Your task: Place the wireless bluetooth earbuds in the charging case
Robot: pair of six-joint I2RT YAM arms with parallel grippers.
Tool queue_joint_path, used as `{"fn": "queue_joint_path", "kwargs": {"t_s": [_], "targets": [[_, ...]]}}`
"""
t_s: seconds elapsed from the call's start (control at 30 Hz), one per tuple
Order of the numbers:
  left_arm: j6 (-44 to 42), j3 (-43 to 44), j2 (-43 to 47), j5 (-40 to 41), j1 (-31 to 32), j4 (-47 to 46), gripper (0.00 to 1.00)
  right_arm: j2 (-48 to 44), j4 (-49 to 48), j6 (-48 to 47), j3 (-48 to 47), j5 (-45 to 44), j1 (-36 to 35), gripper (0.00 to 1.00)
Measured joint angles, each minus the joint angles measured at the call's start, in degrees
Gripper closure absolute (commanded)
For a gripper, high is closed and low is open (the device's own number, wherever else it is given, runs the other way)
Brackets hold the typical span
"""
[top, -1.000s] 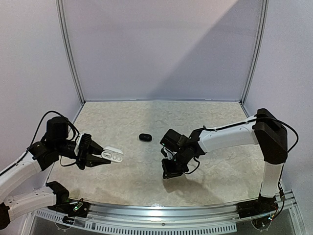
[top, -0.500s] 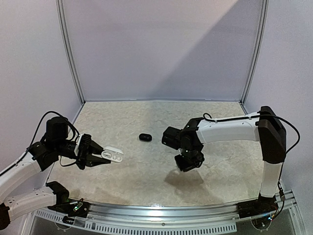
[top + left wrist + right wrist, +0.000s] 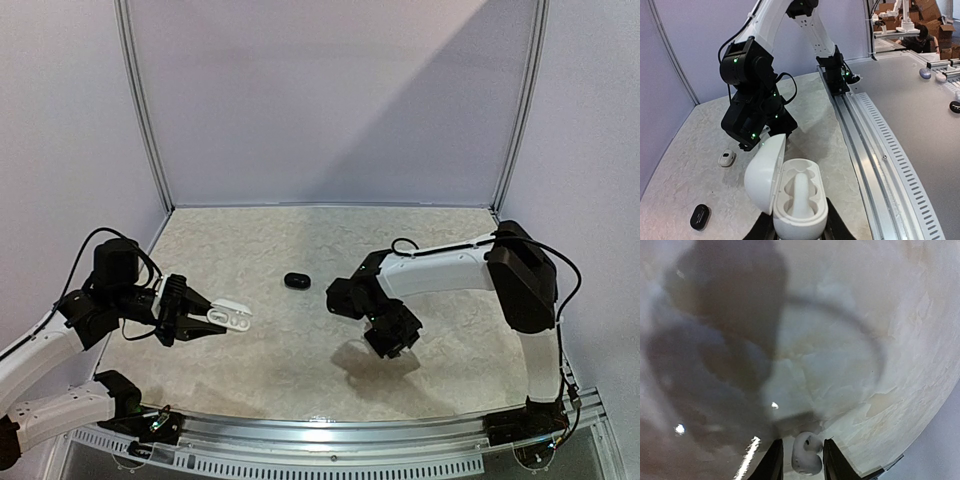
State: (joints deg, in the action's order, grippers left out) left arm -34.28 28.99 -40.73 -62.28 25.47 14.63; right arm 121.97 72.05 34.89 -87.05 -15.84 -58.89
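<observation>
My left gripper is shut on the base of the white charging case. Its lid is swung open to the left and both wells are bare. My right gripper hovers low over the table right of centre, jaws slightly apart. A white earbud sits between them with a gap on its left side. The left wrist view shows a small white closed case on the table beside that gripper's tips. A black earbud case lies mid-table.
A metal rail runs along the table's near edge, with the right arm's base bolted to it. Pale walls close the table's left, back and right sides. A neighbouring surface beyond the rail holds small cases.
My right gripper has swung right from the table's middle, and its jaws have parted slightly. The left arm and the open case have not moved.
</observation>
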Motion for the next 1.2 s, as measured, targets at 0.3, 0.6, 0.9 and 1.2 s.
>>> {"fn": "queue_joint_path", "kwargs": {"t_s": [0.3, 0.6, 0.9, 1.2], "targets": [[-0.4, 0.0, 0.0, 0.3, 0.0, 0.7, 1.0, 1.3, 0.4, -0.5, -2.6, 1.9, -0.5, 0.7], [-1.1, 0.0, 0.0, 0.3, 0.0, 0.8, 1.0, 1.1, -0.9, -2.9, -4.0, 4.7, -0.6, 0.69], [-1.3, 0.0, 0.0, 0.8, 0.2, 1.2, 1.0, -19.3, -12.4, -26.2, 15.3, 4.7, 0.0, 0.64], [-2.1, 0.3, 0.2, 1.6, 0.3, 3.1, 1.0, -38.8, -22.3, -64.1, 33.7, 11.9, -2.6, 0.71]]}}
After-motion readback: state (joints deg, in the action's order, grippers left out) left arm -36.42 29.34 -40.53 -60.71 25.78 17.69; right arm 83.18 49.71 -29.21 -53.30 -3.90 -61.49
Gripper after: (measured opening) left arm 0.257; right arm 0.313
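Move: The last white earbud sits right between the right hand's barely parted fingertips, on the table and about 1 cm below the hand point. From that hand, the small white oval case stands some 17 cm ahead and 7 cm to the left, and the black case about 20 cm ahead and 26 cm to the left. The left hand holds the open white charging case, with the earbud about 35 cm to its right, 8 cm ahead and 21 cm below. With the fingers still slightly open, the right hand first slides slowly about 3 cm to the left, low over the table around the earbud, then swings quickly back to the right and towards its base while rising clear, ending some 6.5 cm back and 5 cm up from where it began. As it leaves the earbud, the wrist turns about 65 degrees counter-clockwise, bringing the fingers round to a new angle above the table behind the earbud. ##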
